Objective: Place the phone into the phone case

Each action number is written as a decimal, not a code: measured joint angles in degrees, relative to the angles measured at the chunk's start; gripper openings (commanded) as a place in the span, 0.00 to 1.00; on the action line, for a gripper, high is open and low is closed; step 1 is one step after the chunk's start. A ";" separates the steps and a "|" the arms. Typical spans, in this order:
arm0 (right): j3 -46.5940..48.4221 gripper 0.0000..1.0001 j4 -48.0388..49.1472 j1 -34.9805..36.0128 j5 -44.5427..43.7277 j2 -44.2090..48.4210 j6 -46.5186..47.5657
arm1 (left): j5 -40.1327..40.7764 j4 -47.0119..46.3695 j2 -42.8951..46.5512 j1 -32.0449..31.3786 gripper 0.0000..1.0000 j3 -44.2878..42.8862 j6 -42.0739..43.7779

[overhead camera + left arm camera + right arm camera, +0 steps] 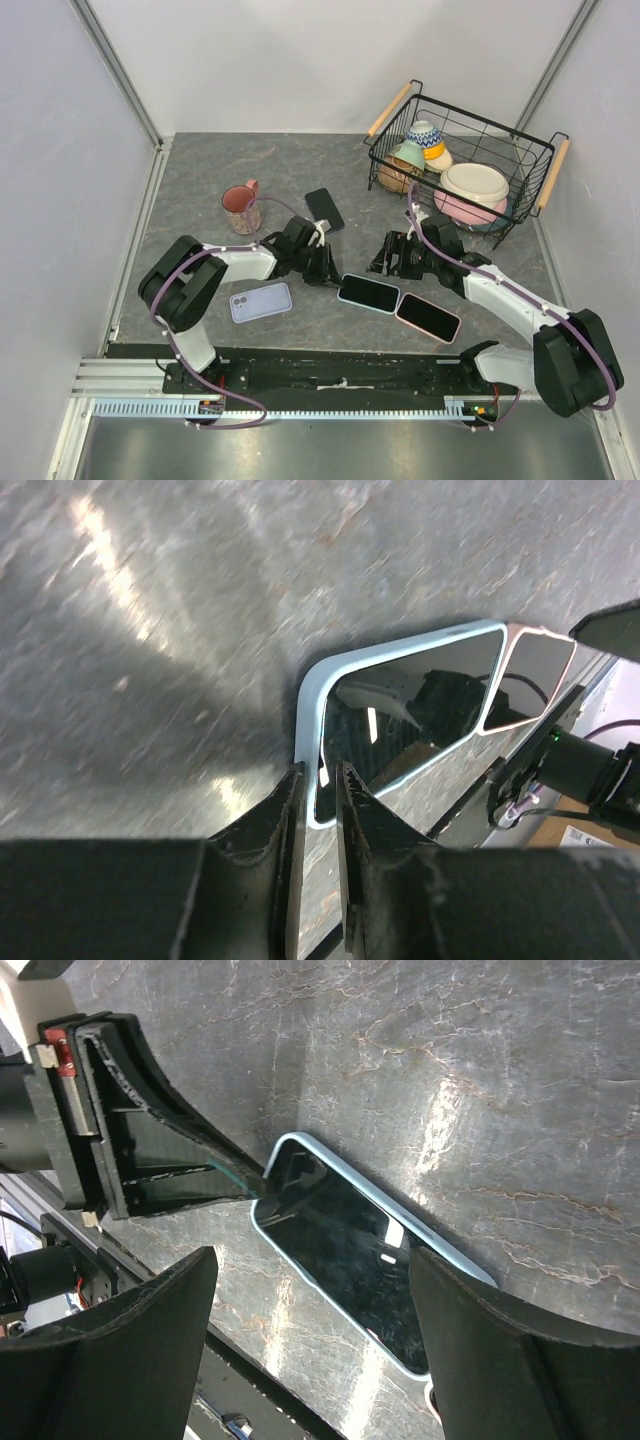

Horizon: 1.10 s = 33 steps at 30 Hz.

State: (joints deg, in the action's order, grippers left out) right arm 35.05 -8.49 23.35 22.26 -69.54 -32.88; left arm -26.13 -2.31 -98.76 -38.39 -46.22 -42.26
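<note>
A phone with a light-blue rim [368, 293] lies screen-up on the grey table, near the front middle. My left gripper [328, 272] reaches it from the left at a low angle. In the left wrist view its jaws [318, 770] stand narrowly apart, with the phone's [410, 705] near-left corner rim pinched between the tips. My right gripper [392, 258] hovers just behind the phone, and its jaws [312, 1260] are spread wide over the screen [350, 1250] with nothing in them. A lavender phone case [261, 302] lies back-up to the left of the phone.
A pink-rimmed phone [428, 317] lies touching the blue one's right end. A black phone [324, 209] and a pink mug [240, 209] sit further back. A black wire basket [525, 150] of bowls stands at the back right. A metal rail runs along the front edge.
</note>
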 measured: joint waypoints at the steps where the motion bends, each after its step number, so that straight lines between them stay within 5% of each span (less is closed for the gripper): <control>1: 0.00 0.84 -0.20 -0.17 0.00 0.33 0.15 | 0.00 -0.46 -1.03 -0.35 0.23 -0.96 -0.33; 9: -0.07 0.85 -1.18 -1.38 0.00 1.27 1.01 | 0.02 -2.60 -7.32 -3.74 0.25 -8.15 -2.12; 19: -0.63 0.85 -2.97 -2.01 -0.02 2.64 1.70 | 0.83 -1.40 -6.62 -5.35 0.49 -9.25 -2.40; 33: -0.63 0.86 -4.63 -2.10 0.22 2.95 3.21 | 28.59 13.11 28.41 -6.05 0.55 0.31 4.63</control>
State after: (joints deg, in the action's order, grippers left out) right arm 34.41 -13.13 21.26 22.48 -66.59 -29.67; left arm 2.46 10.81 -70.35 -44.45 -45.91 -37.63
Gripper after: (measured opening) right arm 0.855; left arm 0.544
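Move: The blue-cased phone touches the left fingertips at its left end; its middle is about 8 cm to the right and 2 cm back, with its flat face roughly 1 cm below the hand point. The pink-cased phone butts against its far end, some 23 cm right and 9 cm back, and the purple case lies about 19 cm left and 4 cm back. From the right hand, the blue-cased phone's middle is roughly 4 cm left, 2 cm back and 7 cm below. Keep the left fingertips, nearly shut and low, against the left end of the blue-cased phone and push it about 5 cm to the right, easing slightly forward. Then open the fingers to about half, come free and lift some 11 cm while swinging back left about 10 cm, tilting the wrist roughly 30 degrees. ##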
